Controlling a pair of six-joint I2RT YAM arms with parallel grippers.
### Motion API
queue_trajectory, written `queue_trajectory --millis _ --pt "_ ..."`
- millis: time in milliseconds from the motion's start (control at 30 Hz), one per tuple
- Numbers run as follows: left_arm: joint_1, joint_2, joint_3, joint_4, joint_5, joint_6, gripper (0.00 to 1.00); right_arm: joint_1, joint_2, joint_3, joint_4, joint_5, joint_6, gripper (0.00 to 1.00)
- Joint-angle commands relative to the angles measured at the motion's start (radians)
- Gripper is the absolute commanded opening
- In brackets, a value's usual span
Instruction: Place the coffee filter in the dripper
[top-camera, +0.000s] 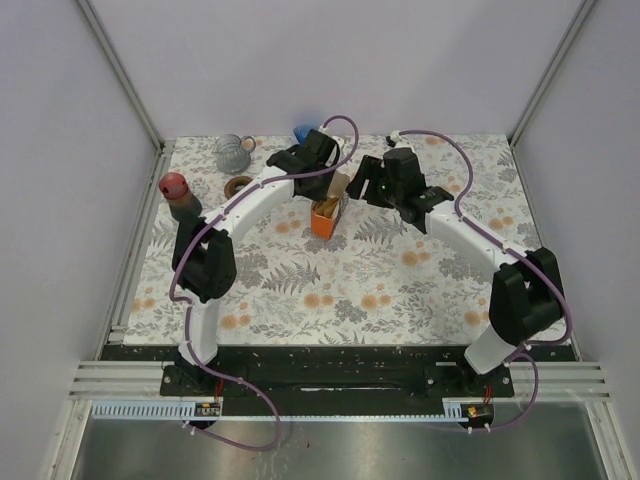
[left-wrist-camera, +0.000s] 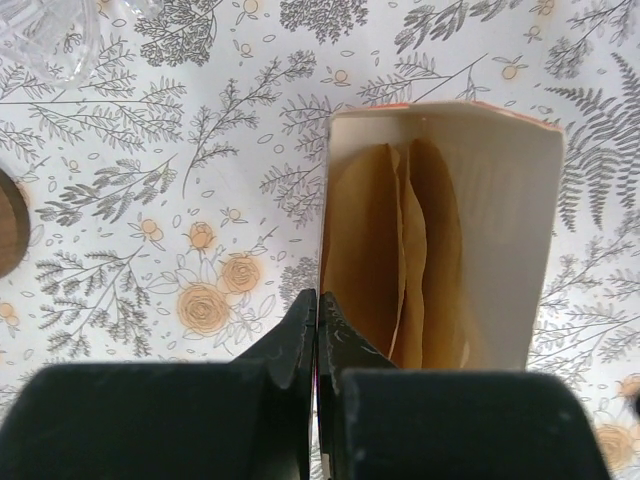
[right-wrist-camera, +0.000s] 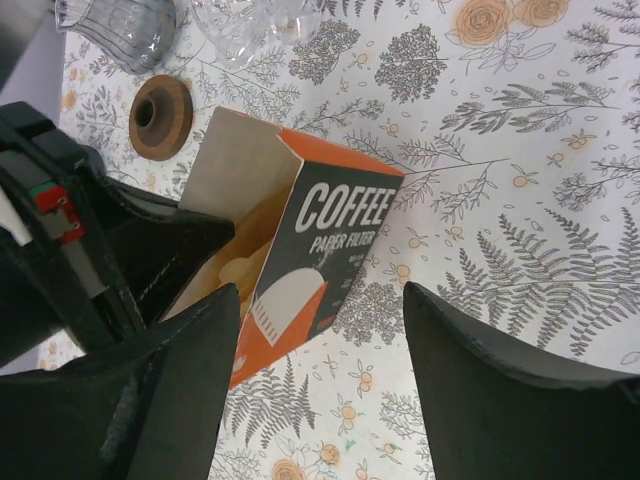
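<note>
An orange and black coffee filter box stands open in the middle of the table, with brown paper filters upright inside it. My left gripper is shut on the box's left wall at its open top. My right gripper hangs open just right of the box. The box's printed front lies between its fingers and touches neither of them. A filter's edge shows in the box's mouth. The ribbed glass dripper stands at the back left, apart from both grippers.
A brown wooden ring lies between the dripper and the box. A red-topped dark container stands at the left edge. A blue object sits behind the left wrist. Clear glassware is beside the dripper.
</note>
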Motion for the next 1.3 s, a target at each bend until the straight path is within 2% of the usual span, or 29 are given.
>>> queue_trajectory --millis 0,200,267,333,433,467,500,533,667,733,767,900,1067,1267 --pt "-0.038 -0.075 -0.001 0.034 -0.033 -0.087 0.00 -0.002 0.040 0.006 0.075 -0.001 0.066 0.73" --pt "-0.055 -0.064 0.005 0.051 -0.056 -0.087 0.00 -0.002 0.106 0.048 0.055 0.007 0.052 0.71" --pt "-0.053 -0.064 0.011 0.051 -0.053 -0.086 0.00 -0.003 0.123 0.051 0.041 0.023 0.046 0.67" --pt "-0.055 -0.067 0.017 0.051 -0.050 -0.087 0.00 -0.002 0.135 0.051 0.033 0.026 0.037 0.51" --pt "-0.055 -0.071 0.023 0.048 -0.026 -0.064 0.00 -0.002 0.124 0.048 0.010 0.072 0.002 0.15" --pt "-0.055 -0.071 0.026 0.042 -0.013 -0.058 0.00 -0.003 0.118 0.051 0.001 0.095 -0.015 0.10" --pt "-0.053 -0.073 0.032 0.036 -0.003 -0.055 0.04 -0.003 0.109 0.056 -0.012 0.115 -0.033 0.05" --pt "-0.055 -0.073 0.040 0.027 0.016 -0.052 0.13 -0.003 0.104 0.065 -0.029 0.132 -0.056 0.01" --pt "-0.050 -0.078 0.106 -0.022 0.080 -0.035 0.62 -0.011 0.107 0.126 -0.141 0.208 -0.185 0.00" --pt "-0.041 -0.085 0.147 -0.053 0.125 -0.018 0.75 -0.040 0.118 0.172 -0.230 0.222 -0.241 0.00" --pt "-0.033 -0.091 0.164 -0.061 0.152 -0.012 0.79 -0.060 0.121 0.186 -0.267 0.218 -0.262 0.00" --pt "0.029 -0.147 0.164 -0.040 0.185 0.023 0.86 -0.187 0.123 0.221 -0.373 0.196 -0.327 0.00" --pt "0.157 -0.179 0.137 -0.013 0.192 0.017 0.88 -0.348 0.161 0.266 -0.460 0.160 -0.366 0.00" --pt "0.296 -0.171 0.135 0.003 0.168 0.043 0.88 -0.419 0.236 0.289 -0.477 0.101 -0.374 0.00"
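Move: The left hand still pinches the left wall of the coffee filter box near its rim; the box's middle is about 3 cm to its right and 5 cm below it. The half-open right hand aims at the box's right wall, with the box's middle some 6 cm to its left, 2 cm ahead and 10 cm below. From the left hand, the clear dripper lies about 23 cm ahead and 7 cm left, and the brown ring 10 cm ahead and 22 cm left, both low on the table. The right hand sinks about 6 cm, pinches the box's right wall at the rim while the left still holds the other, then carries the box some 23 cm to the right, tilting further down and turning clockwise. The left first eases 3 cm right and 2 cm back, then opens, lets go, climbs about 11 cm and swings left and forward. ##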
